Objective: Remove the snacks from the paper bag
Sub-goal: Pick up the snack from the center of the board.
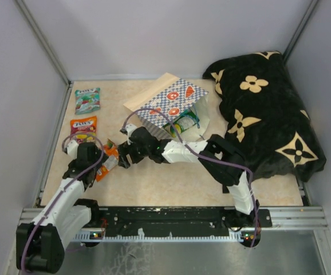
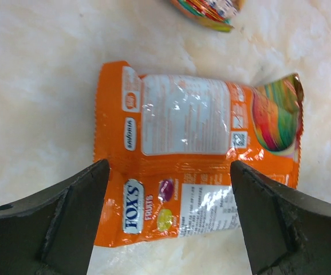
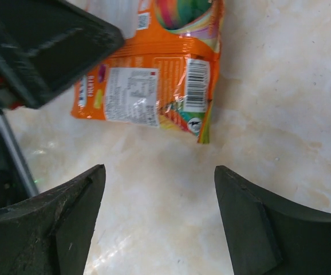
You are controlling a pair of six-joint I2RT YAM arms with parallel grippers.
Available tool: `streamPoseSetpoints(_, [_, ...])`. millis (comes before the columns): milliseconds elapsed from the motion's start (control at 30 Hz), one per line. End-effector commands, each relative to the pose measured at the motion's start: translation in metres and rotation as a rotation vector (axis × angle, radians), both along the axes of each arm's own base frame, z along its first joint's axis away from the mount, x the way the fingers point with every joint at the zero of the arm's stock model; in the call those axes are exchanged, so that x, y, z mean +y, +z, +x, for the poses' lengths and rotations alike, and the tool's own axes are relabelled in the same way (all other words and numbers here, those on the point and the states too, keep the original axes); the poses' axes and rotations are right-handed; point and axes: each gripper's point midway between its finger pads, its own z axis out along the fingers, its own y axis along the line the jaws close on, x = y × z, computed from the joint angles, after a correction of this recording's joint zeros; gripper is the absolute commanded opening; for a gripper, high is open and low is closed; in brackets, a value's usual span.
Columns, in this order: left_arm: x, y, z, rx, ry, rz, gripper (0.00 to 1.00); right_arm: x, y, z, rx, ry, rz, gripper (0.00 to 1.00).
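An orange snack packet (image 2: pixel 194 143) lies flat on the table, printed back up. My left gripper (image 2: pixel 169 172) is open and low over it, a finger on each side of its lower part. My right gripper (image 3: pixel 160 172) is open and empty over bare table just short of the same orange packet (image 3: pixel 154 80). From above, the two grippers (image 1: pixel 103 162) (image 1: pixel 121 158) meet at this packet (image 1: pixel 110 153). A teal snack (image 1: pixel 87 100) and a red snack (image 1: pixel 83 129) lie at the far left. The paper bag (image 1: pixel 168 100) lies on its side with a green packet (image 1: pixel 184 121) in its mouth.
A black flower-patterned cloth (image 1: pixel 268 114) is bunched at the right, against the right arm. Grey walls close in the back and sides. A black rail (image 1: pixel 177 216) runs along the near edge. The edge of another packet (image 2: pixel 208 8) shows at the top of the left wrist view.
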Motion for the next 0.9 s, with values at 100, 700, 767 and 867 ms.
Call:
streamPoseSetpoints(100, [0.022,0.007,-0.009,-0.006,0.137,0.001,0.92,0.035,-0.013,0.023,-0.003,-0.013,0.042,0.79])
streamPoseSetpoints(700, [0.034,0.015,-0.023,-0.046,0.239,-0.003,0.91,0.056,-0.024,0.039,0.153,-0.036,0.187,0.21])
streamPoseSetpoints(767, [0.034,0.019,-0.024,-0.057,0.240,-0.007,0.91,0.054,-0.019,0.038,0.159,-0.047,0.194,0.00])
streamPoseSetpoints(867, [0.033,0.035,-0.024,-0.101,0.239,-0.020,0.91,0.049,0.007,0.038,0.127,-0.062,0.239,0.00])
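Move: The orange snack packet lies flat on the board with its middle about 10 cm to the right hand's left, 3 cm farther out and 4 cm below; its near corner is only half as far off. The red snack packet is some 9 cm left of the orange one's middle and 12 cm farther out. The paper bag stands roughly 19 cm right and 18 cm ahead of the right hand. From the left hand, the orange packet's middle is 3 cm right, 2 cm ahead and 2 cm below. Drop the open right gripper about 3.5 cm to the board, then slide it level, left and forward, onto the barcode corner of the orange packet, some 6 cm across in all, flattening the fingers by about 10 degrees. Shut the fingers there and pinch that corner. Meanwhile draw the open left gripper back and left, turning it slightly counter-clockwise, to clear the packet. ##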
